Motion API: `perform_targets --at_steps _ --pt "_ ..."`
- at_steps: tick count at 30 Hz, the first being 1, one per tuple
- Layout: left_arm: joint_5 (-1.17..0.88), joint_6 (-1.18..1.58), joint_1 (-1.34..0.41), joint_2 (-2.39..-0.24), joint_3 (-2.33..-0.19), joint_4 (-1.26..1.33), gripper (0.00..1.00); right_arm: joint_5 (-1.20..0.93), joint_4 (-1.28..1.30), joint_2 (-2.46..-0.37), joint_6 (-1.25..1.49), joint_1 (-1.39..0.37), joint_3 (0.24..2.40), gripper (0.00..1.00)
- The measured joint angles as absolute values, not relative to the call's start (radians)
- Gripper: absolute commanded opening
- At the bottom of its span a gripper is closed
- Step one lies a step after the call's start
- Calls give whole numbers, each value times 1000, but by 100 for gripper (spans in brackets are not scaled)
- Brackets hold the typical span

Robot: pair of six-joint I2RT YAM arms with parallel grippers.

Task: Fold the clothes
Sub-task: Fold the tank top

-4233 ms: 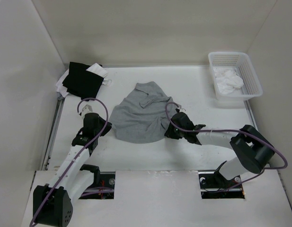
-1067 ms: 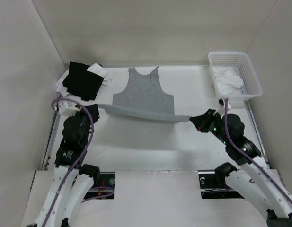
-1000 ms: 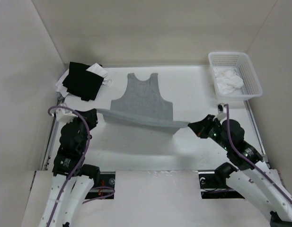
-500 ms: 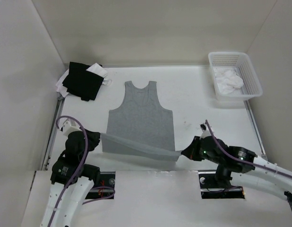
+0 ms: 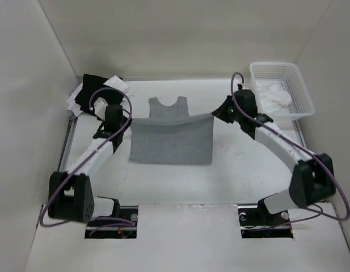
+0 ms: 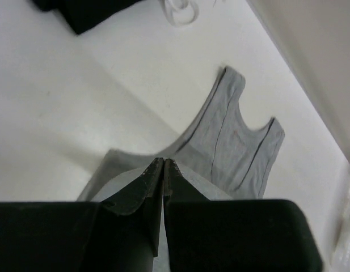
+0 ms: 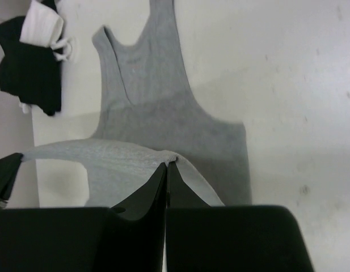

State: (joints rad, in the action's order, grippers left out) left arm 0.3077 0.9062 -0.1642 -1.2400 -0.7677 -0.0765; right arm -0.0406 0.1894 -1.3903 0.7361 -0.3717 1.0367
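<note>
The clothes are one light grey sleeveless top (image 5: 170, 144) lying flat in mid-table, neck toward the far wall. Its near hem is lifted and stretched in a line across the chest, between the two grippers. My left gripper (image 5: 126, 119) is shut on the hem's left corner and my right gripper (image 5: 215, 114) on its right corner. In the left wrist view the left gripper (image 6: 163, 161) pinches grey fabric, with the top's neck and straps (image 6: 237, 141) beyond. The right wrist view has the right gripper (image 7: 167, 165) pinching a bunched hem corner over the top (image 7: 146, 96).
Black-and-white garments (image 5: 98, 93) are piled at the back left, also seen in the right wrist view as black-and-white garments (image 7: 30, 54). A white basket (image 5: 302, 90) holding white cloth (image 5: 274, 96) stands at the back right. Pale walls enclose the table.
Both grippers have carried the hem from the near edge toward the far side, over the top's body. The lower half is still held up in the air over the upper half.
</note>
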Motion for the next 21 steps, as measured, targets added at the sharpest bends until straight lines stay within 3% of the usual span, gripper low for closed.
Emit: perform_targets --at_steps 7,10,13,15,21 --pt "307 906 -96 -1620 -1011 123 1 -144 96 -1841 696 -272 1423 0" --pt "300 901 -75 -1766 -1145 163 11 -169 96 -2010 696 -252 1591 4" --pt "275 895 -64 -1903 -1266 187 29 -180 100 -2152 700 -242 1737 29" --pt "252 890 -59 -1961 -1303 199 33 -179 97 -2205 703 -239 1780 43" --pt "245 847 -92 -1828 -1119 248 34 -175 25 -2135 710 -239 1615 48"
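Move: Both hands hold the tank top's hem corners above its body. From the left hand, the shoulder straps lie about 17 cm ahead, 15 cm right and 11 cm below, with the black clothes about 17 cm ahead and 15 cm left. From the right hand, the straps lie about 17 cm ahead, 20 cm left and 15 cm below; the white basket is about 18 cm ahead and 30 cm right. Both hands sweep the held hem forward some 20 cm, sinking slightly, open to release it, then draw back. ##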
